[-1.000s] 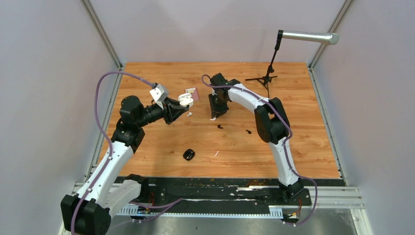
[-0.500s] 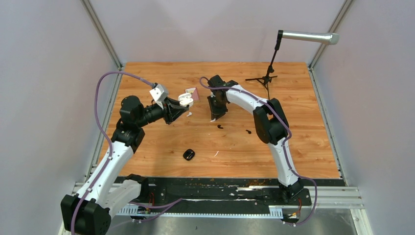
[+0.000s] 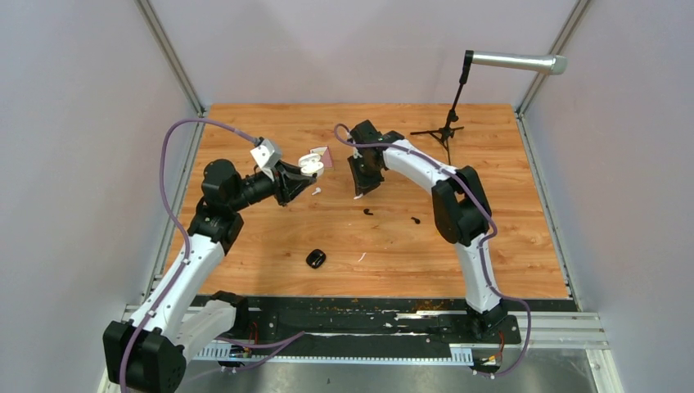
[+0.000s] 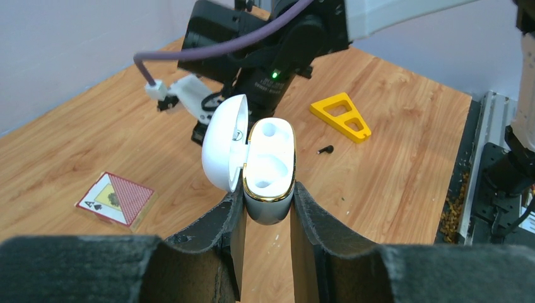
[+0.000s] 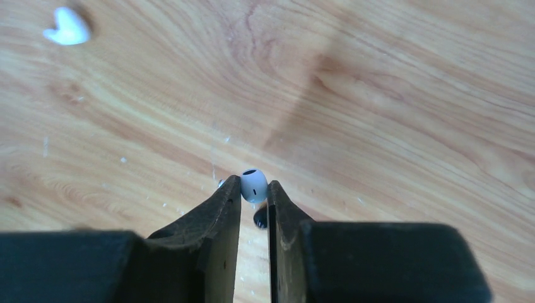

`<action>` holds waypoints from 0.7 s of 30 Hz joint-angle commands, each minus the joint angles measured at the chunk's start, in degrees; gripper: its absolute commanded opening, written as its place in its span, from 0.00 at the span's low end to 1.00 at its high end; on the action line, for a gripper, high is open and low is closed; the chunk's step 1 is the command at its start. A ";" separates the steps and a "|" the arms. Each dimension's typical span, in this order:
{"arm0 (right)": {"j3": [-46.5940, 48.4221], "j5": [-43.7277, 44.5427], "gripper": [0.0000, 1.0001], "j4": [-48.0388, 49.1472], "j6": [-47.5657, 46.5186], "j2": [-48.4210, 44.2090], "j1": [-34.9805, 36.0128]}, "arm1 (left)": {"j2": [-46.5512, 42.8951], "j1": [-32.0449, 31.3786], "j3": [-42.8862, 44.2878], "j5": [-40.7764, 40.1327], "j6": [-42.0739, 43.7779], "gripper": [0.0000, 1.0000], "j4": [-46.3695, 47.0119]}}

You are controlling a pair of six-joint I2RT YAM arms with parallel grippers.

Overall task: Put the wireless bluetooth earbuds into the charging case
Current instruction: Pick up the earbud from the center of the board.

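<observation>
My left gripper [image 4: 268, 197] is shut on a white charging case [image 4: 271, 158] with a gold rim, held above the table. Its lid is swung open to the left and both sockets show empty. In the top view the case [image 3: 309, 165] hangs left of centre. My right gripper [image 5: 254, 190] is shut on a glossy white earbud [image 5: 254, 182], pinched at the fingertips just above the wood. A second white earbud [image 5: 66, 28] lies on the table, below the case [image 3: 316, 191]. Two black earbuds [image 3: 367, 212] [image 3: 415, 219] lie nearer the front. The right gripper [image 3: 358, 193] points down, right of the case.
A black case [image 3: 316, 259] and a thin white sliver [image 3: 361, 257] lie toward the front. A playing card [image 3: 326, 155] sits just beyond the white case. A yellow triangle [image 4: 340, 115] lies on the wood. A microphone stand [image 3: 448, 123] stands at the back right.
The right jaws have closed on the white earbud, and the right arm has shifted slightly. The left arm still holds the open case in the same place.
</observation>
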 commanded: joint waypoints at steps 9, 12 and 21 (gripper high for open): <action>-4.57 -0.69 0.00 4.60 -14.28 -25.70 -1.00 | 4.34 0.44 0.10 0.33 -5.84 0.00 10.37; -7.52 -2.98 0.00 9.15 -21.95 -33.79 -1.08 | 5.88 0.36 0.62 1.15 -7.27 0.00 12.62; -24.30 -11.65 0.00 32.76 -48.82 -55.77 3.44 | 8.60 -1.13 1.36 7.01 -10.07 0.00 19.44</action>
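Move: The charging case, open in the left fingers, hangs about 26 cm above the right hand, some 10 cm back and 10 cm to its left. On the table, the other white earbud lies about 10 cm left of the right hand and 2 cm farther out, a black earbud 3 cm right and 4 cm back, and the card box 8 cm left and 10 cm ahead. From the left hand, the gripped earbud is about 11 cm ahead, 11 cm right and 25 cm down. The white earbud, already pinched in the right fingertips just clear of the board, is carried steeply up by about 32 cm towards the height of the case, drifting back some 5 cm late on, while the wrist swings the fingers from pointing down to forward-left, roughly 65 degrees. The left hand keeps its grip on the open case and eases about 3 cm forward and right. ##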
